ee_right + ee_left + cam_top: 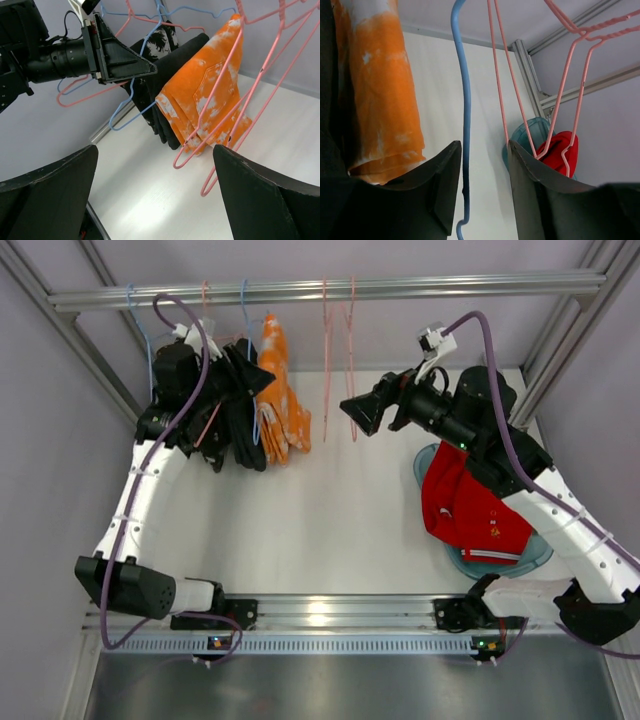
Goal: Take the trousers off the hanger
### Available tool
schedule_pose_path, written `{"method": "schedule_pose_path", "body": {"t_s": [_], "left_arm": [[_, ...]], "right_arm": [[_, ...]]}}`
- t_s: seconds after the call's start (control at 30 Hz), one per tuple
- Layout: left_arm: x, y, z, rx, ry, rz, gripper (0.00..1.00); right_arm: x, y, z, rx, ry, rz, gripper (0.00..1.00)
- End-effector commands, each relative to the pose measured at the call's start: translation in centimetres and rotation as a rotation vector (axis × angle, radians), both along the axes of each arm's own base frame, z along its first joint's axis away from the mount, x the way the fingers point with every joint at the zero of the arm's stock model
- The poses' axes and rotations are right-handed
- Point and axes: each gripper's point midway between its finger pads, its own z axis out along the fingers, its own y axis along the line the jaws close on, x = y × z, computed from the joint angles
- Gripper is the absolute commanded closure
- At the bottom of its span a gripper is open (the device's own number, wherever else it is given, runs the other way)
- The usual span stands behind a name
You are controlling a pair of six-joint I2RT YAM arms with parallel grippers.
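The orange trousers with white markings [282, 405] hang from a hanger on the rail [330, 288], next to black clothes [238, 425]. They also show in the left wrist view [380, 100] and the right wrist view [210, 95]. My left gripper [258, 375] is part open and closing beside them, with a blue hanger wire [465, 125] running loose between its fingers [440, 190]. The red trousers [465, 505] lie in a teal basin [530, 558] at the right. My right gripper [352, 408] is open and empty, facing the hangers from the right, apart from them.
Two empty pink hangers [338, 360] hang from the rail between the two grippers, and show in the right wrist view [235, 135]. The blue hanger [131, 100] hangs by the black clothes [170, 75]. Aluminium frame posts [70, 340] stand at both sides.
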Motion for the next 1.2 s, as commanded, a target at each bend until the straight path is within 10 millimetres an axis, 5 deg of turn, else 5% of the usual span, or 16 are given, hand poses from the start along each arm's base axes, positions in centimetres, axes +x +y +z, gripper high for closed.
{"method": "schedule_pose_path", "body": {"t_s": [0.0, 0.33, 0.53, 0.6, 0.77, 1.03, 1.17], "left_arm": [[0.2, -0.6, 4.4, -0.112, -0.156, -0.019, 0.53], [1.7, -1.0, 4.1, -0.152, -0.154, -0.019, 0.63], [1.7, -1.6, 6.0, -0.185, -0.208, -0.061, 0.81], [1.7, -1.6, 6.6, -0.187, -0.223, -0.066, 0.95], [0.9, -1.7, 9.4, -0.212, -0.301, -0.081, 1.0], [-1.8, -1.6, 17.0, -0.257, -0.509, -0.12, 1.0], [-2.9, -1.7, 18.9, -0.275, -0.54, -0.142, 1.0]], "right_arm": [[-0.2, -0.2, 0.6, 0.02, -0.025, 0.01, 0.0], [-0.2, -0.1, 0.6, 0.035, -0.02, 0.012, 0.0], [-0.3, -0.3, 0.3, 0.031, -0.02, 0.012, 0.01], [-0.3, -0.3, 0.2, 0.029, -0.02, 0.01, 0.01], [-0.4, -0.3, 0.3, 0.03, -0.027, 0.016, 0.0], [-0.6, -0.1, 0.5, 0.035, -0.054, 0.036, 0.01], [-0.5, 0.1, 0.1, 0.029, -0.058, 0.044, 0.01]]}}
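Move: The near side wire of the blue hanger is already between my half-open left fingers, about 2 cm ahead of that hand point, 1 cm right and 1 cm up. From my left hand, the orange trousers hang some 9 cm ahead, 2 cm right and 7 cm lower, and the dark trousers about 8 cm ahead, 5 cm left and 8 cm lower. An empty pink hanger is roughly 5 cm ahead and 12 cm right. From my right hand the blue wire lies about 12 cm ahead, 17 cm left and 4 cm lower. I ease my left hand forward and right a couple of centimetres, rising slightly, and shut the fingers to pinch the blue hanger's near wire. Keeping that pinch, I lift the wire to about 4 cm above where my hand began, rolling the wrist roughly 10 degrees with its left side down. My right hand sinks about 2.5 cm, open and empty. ##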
